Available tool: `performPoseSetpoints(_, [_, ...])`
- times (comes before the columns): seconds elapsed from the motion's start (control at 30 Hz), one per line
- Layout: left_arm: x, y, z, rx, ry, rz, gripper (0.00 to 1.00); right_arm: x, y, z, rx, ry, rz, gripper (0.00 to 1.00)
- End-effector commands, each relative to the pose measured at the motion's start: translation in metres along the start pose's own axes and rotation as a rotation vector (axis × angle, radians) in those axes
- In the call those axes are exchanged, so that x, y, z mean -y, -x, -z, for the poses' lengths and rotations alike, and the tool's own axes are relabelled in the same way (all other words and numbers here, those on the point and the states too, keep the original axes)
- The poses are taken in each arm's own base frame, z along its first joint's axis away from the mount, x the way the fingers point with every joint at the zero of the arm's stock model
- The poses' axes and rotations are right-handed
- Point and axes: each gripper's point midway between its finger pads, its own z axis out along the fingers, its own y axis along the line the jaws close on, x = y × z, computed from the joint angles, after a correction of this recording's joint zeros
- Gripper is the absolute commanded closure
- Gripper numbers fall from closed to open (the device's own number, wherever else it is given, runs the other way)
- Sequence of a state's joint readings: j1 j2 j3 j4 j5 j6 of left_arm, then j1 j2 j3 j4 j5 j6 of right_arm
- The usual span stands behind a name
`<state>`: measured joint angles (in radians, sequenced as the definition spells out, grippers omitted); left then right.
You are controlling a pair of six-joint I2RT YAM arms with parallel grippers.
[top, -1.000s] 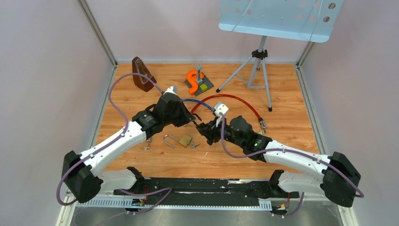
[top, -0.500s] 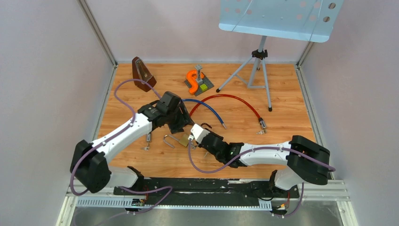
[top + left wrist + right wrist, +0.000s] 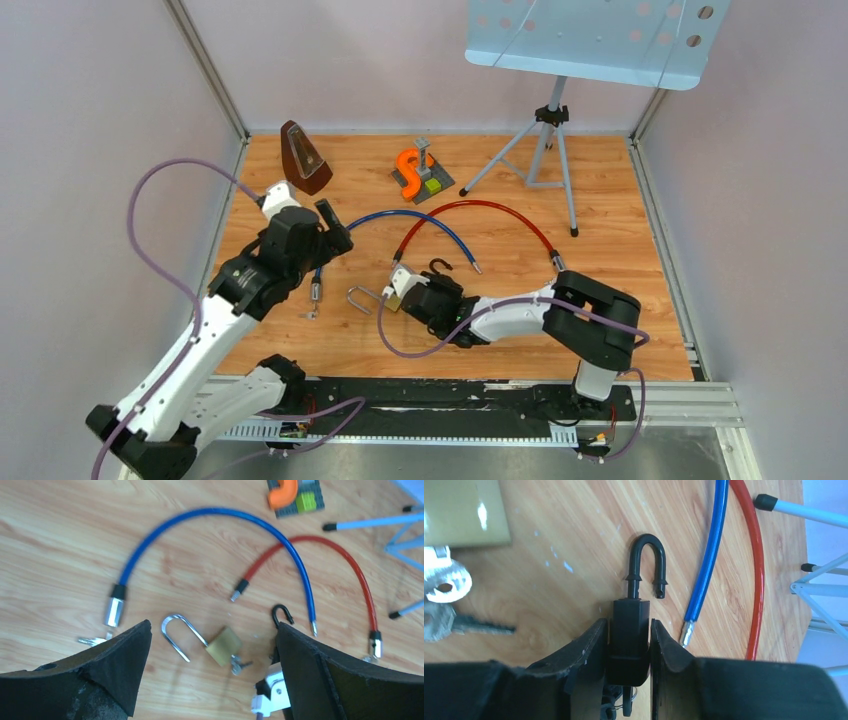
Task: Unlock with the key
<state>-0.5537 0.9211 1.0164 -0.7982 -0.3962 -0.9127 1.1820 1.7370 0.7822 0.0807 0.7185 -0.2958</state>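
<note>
My right gripper (image 3: 629, 625) is shut on the body of a small black padlock (image 3: 630, 615), whose open shackle (image 3: 647, 560) points forward, low over the wood. A key (image 3: 626, 705) hangs beneath it, mostly hidden. In the top view this right gripper (image 3: 432, 287) sits just right of a brass padlock (image 3: 393, 297). The brass padlock (image 3: 225, 645) lies flat with its steel shackle (image 3: 180, 635) swung open and a key (image 3: 241, 665) in its base. My left gripper (image 3: 212, 630) is open and empty, raised above it; in the top view the left gripper (image 3: 335, 228) is off to the left.
A blue cable lock (image 3: 400, 215) and a red cable lock (image 3: 490, 207) arc across the table's middle, the blue one's end and keys (image 3: 313, 300) near the left. A metronome (image 3: 303, 158), an orange S-shaped piece (image 3: 410, 170) and a music stand's tripod (image 3: 545, 140) stand at the back.
The left gripper has opened, let go and drawn back up to the left. The right arm has come down, bringing the black padlock beside the brass one.
</note>
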Motion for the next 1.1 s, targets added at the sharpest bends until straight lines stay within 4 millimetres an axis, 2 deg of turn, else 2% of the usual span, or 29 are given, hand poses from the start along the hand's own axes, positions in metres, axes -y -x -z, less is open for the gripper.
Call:
performPoseSetpoints(0.0, [-0.037,0.057,0.033,0.264,0.115,-0.153,0.00,-0.021,0.011,-0.007,-0.059,0.086,-0.048,0.70])
performPoseSetpoints(0.1, [-0.059,0.077,0.053,0.385,0.166,-0.223,0.00,-0.037,0.018,0.002,-0.084,0.198,-0.106,0.53])
performPoseSetpoints(0.2, [-0.068,0.088,0.064,0.482,0.158,-0.281,0.00,-0.040,0.028,0.017,-0.085,0.271,-0.165,0.42])
performPoseSetpoints(0.3, [-0.078,0.095,0.076,0.592,0.131,-0.280,0.00,-0.033,0.040,0.034,-0.076,0.320,-0.216,0.31])
performPoseSetpoints(0.4, [-0.081,0.100,0.086,0.654,0.102,-0.299,0.00,-0.013,0.056,0.046,-0.049,0.333,-0.313,0.20])
performPoseSetpoints(0.5, [-0.088,0.102,0.098,0.695,0.092,-0.317,0.00,0.027,0.067,0.049,-0.028,0.305,-0.464,0.16])
performPoseSetpoints(0.6, [-0.099,0.102,0.104,0.723,0.108,-0.288,0.00,0.086,0.070,0.050,0.012,0.215,-0.671,0.12])
performPoseSetpoints(0.67, [-0.105,0.102,0.109,0.743,0.111,-0.265,0.00,0.128,0.063,0.053,0.038,0.135,-0.821,0.07])
performPoseSetpoints(0.73, [-0.111,0.102,0.115,0.763,0.112,-0.240,0.00,0.170,0.046,0.060,0.061,0.047,-0.973,0.04])
performPoseSetpoints(0.83, [-0.119,0.103,0.124,0.794,0.114,-0.197,0.00,0.228,0.007,0.082,0.112,-0.127,-1.184,0.00])
performPoseSetpoints(0.9, [-0.125,0.104,0.128,0.811,0.124,-0.169,0.00,0.265,-0.025,0.106,0.157,-0.281,-1.284,0.00])
performPoseSetpoints(0.93, [-0.129,0.104,0.130,0.821,0.130,-0.157,0.00,0.276,-0.042,0.118,0.174,-0.357,-1.315,0.00])
performPoseSetpoints(1.0, [-0.132,0.105,0.133,0.837,0.136,-0.135,0.00,0.299,-0.066,0.151,0.235,-0.508,-1.356,0.00])
performPoseSetpoints(1.07, [-0.135,0.106,0.136,0.851,0.141,-0.115,0.00,0.317,-0.084,0.193,0.328,-0.649,-1.386,0.00])
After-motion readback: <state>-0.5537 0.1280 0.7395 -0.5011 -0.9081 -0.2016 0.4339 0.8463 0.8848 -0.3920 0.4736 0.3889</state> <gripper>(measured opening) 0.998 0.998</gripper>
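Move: The black padlock is in my right fingers, roughly at the hand point, its place being the bare wood some 2 cm below. From this hand the brass padlock lies about 8 cm left and 2 back, the blue cable's bare end 7 cm right and 4 forward, the red cable's lock end some 21 cm right and 6 forward, all close to the tabletop. From my left hand the black padlock is roughly 18 cm right, level ahead, 21 below. I open my right fingers wide and let go of the black padlock, easing back about 4 cm with a little drift left as the hand tips down. Then I lift clear, some 23 cm up, swinging right and somewhat forward towards above the red cable's lock end, the left side of the hand rolling up. My left hand, still open and empty, withdraws left, up and back, fingers tilting upward. ##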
